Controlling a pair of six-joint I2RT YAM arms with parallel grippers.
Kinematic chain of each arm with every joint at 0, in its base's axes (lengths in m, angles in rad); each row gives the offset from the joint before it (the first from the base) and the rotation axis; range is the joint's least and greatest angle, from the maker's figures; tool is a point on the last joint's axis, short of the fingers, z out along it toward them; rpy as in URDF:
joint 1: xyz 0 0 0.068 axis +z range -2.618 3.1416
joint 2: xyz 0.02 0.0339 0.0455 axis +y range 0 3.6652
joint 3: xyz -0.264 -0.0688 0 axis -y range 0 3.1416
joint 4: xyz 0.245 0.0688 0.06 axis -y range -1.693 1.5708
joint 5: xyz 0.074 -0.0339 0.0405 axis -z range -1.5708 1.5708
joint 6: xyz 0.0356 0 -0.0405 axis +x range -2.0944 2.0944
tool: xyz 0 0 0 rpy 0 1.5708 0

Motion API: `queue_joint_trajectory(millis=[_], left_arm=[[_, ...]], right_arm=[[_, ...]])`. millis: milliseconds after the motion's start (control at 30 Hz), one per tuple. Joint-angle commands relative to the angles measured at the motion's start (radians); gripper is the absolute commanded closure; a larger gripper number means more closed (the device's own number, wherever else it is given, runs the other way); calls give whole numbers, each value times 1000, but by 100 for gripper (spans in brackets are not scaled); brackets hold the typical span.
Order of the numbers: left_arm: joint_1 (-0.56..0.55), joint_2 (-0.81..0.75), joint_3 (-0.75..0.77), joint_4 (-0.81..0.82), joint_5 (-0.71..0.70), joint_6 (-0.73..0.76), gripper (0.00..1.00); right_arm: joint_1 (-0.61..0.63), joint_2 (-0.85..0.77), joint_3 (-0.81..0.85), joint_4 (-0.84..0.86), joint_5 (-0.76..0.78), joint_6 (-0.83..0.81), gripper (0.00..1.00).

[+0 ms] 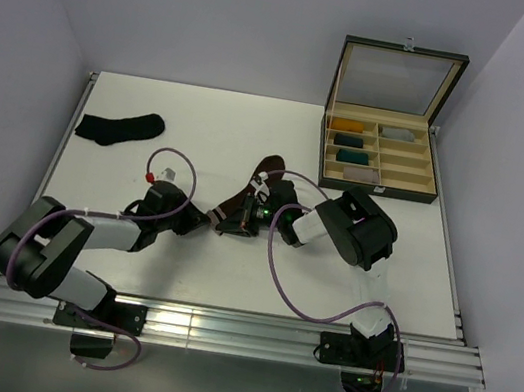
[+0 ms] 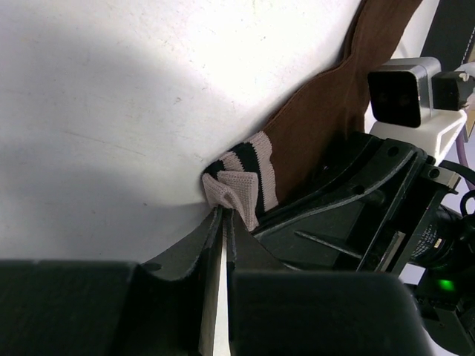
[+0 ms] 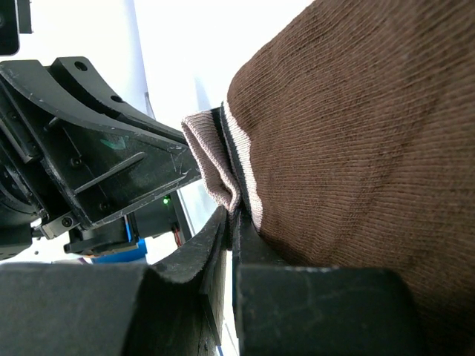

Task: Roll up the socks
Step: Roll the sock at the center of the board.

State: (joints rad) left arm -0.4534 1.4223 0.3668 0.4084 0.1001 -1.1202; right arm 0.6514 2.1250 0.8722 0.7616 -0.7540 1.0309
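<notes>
A dark brown sock (image 1: 255, 187) with pale stripes at its cuff lies stretched across the middle of the white table (image 1: 203, 125). Its striped cuff (image 2: 249, 176) is bunched up at the near end. My left gripper (image 2: 222, 212) is shut on the pale edge of that cuff. From the opposite side my right gripper (image 3: 234, 213) is shut on the same cuff edge, with the brown sock body (image 3: 356, 133) filling its view. The two grippers meet tip to tip (image 1: 222, 222). The plain black sock (image 1: 120, 126) lies flat at the far left, apart from both arms.
A dark wooden box (image 1: 430, 175) with its lid raised stands at the back right, holding mustard, teal and grey rolled bundles in its compartments. Purple cables loop over the table beside both arms. Walls close in on the left and right.
</notes>
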Motion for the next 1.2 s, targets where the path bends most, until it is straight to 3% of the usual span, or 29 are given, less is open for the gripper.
queue_joint_trajectory(millis=[0, 467, 767, 933, 1167], left_arm=[[-4, 16, 11, 72, 20, 0, 88], [-4, 46, 0, 174, 13, -42, 85], [-4, 144, 12, 181, 9, -73, 85], [-4, 159, 14, 106, -26, -92, 87], [-7, 93, 34, -55, -124, -90, 90]], right_arm=[[-6, 30, 17, -90, 39, -43, 99], [-6, 56, 31, -101, 28, -17, 99], [-6, 61, 40, -131, 30, -29, 98], [-6, 17, 42, -220, 67, -100, 88], [-1, -129, 67, -445, 174, -253, 62]])
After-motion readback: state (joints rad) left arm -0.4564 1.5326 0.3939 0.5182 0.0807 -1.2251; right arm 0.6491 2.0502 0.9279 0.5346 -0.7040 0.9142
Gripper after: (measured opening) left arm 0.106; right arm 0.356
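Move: Both grippers already pinch the striped cuff of the brown sock. The cuff's middle lies about 1 cm ahead and 3 cm right of the left hand, and roughly 3 cm ahead and 1 cm left of the right hand, about 1 cm below both. From the left hand, the brown leg's middle is some 7 cm ahead and 7 right, the toe 15 ahead and 12 right, and the black sock 18 ahead and 24 left. Keep the left gripper pinched on its corner of the cuff and ease it forward about 2 cm and 1 cm right, over a slight rise and back down, to work the fold along. Hold the right pinch nearly still until the left is there, then open the right fingers by about a third of their range and start lifting them forward, up and off the cuff. ##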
